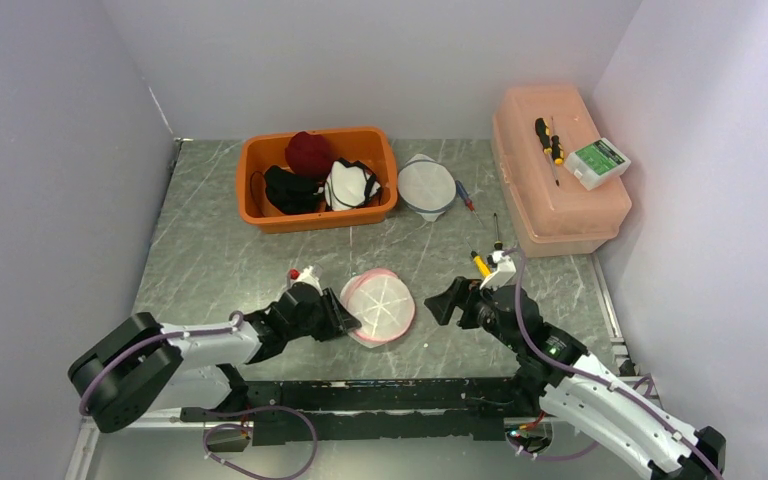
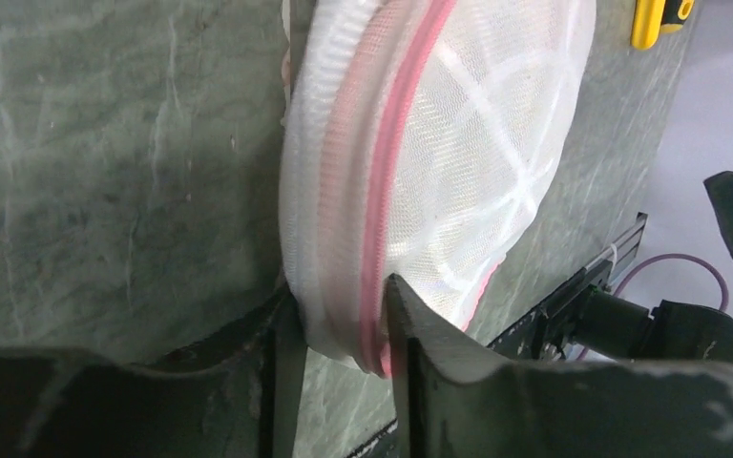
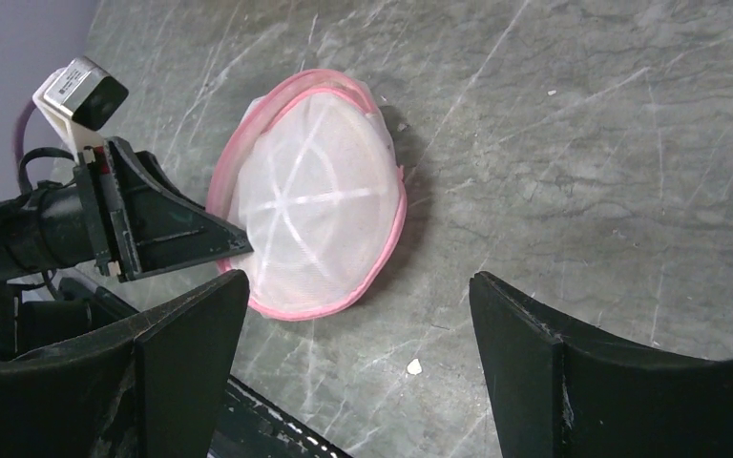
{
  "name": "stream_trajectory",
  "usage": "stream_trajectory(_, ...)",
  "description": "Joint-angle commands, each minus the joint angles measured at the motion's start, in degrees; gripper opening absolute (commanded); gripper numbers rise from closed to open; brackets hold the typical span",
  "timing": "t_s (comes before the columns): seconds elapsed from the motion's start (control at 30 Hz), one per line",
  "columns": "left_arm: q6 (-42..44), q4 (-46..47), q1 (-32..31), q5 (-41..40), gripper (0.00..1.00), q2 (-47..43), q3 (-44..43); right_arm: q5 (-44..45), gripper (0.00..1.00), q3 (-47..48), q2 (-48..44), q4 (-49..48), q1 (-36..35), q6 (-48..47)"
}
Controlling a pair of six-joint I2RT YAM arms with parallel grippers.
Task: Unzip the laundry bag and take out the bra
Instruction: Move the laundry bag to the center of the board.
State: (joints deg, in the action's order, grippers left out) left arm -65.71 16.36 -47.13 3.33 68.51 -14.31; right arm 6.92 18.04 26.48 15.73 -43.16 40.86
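The laundry bag is a round, domed white mesh pouch with a pink zipper rim, lying on the grey marble table between the two arms. My left gripper reaches in from the left, and in the left wrist view its jaws pinch the near edge of the laundry bag, one finger on the white mesh and the other on the pink zipper band. My right gripper hovers open to the right of the laundry bag, fingers wide apart and holding nothing. The bra is hidden.
An orange bin with dark and white garments stands at the back. A second white mesh pouch lies beside it. A pink plastic box carrying tools sits at the right. A yellow-handled tool lies by my right gripper.
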Motion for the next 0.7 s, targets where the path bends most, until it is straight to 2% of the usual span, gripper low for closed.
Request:
stream_trajectory(0.0, -0.3, 8.5, 0.8, 0.4, 0.36, 3.7, -1.4, 1.7, 0.9, 3.0, -1.3, 0.5, 0.2, -1.1)
stream_trajectory(0.3, -2.6, 22.9, 3.2, 4.5, 0.03, 13.0, -2.3, 3.3, 0.89, 3.7, -4.0, 3.0, 0.2, -1.7)
stream_trajectory(0.5, -3.3, 25.1, 6.0, 8.2, 0.03, 19.8, -9.3, 5.1, 0.89, 4.9, -5.7, 5.1, 0.3, -2.3)
stream_trajectory(0.67, -2.9, 18.9, 8.1, 9.4, 0.03, 26.9, -19.5, 6.4, 0.89, 5.4, -7.0, 6.3, 0.4, -2.6)
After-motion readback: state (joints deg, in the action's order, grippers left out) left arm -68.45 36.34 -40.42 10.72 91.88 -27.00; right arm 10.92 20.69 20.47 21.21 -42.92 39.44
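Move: The laundry bag lies right at my left fingers, which straddle its near-left pink rim; its middle is about 4 cm ahead, 5 cm to the right and a centimetre below. The orange bin stands some 30 cm ahead and 8 cm left, the grey-rimmed bag about 28 cm ahead and 14 cm right, both about level with my hand. From my right hand, the laundry bag's middle is roughly 2 cm ahead, 12 cm left and 10 cm below. I shut my left fingers on the pink rim, easing forward and right with a slight dip as they close. Then, keeping that pinch, I speed up and drag the bag farther out over the board and to my right, about 10 cm in all, rising a couple of centimetres near the end and rolling the hand some 10 degrees, left side down. My open right hand lifts and edges right, about 3 cm, touching nothing. ##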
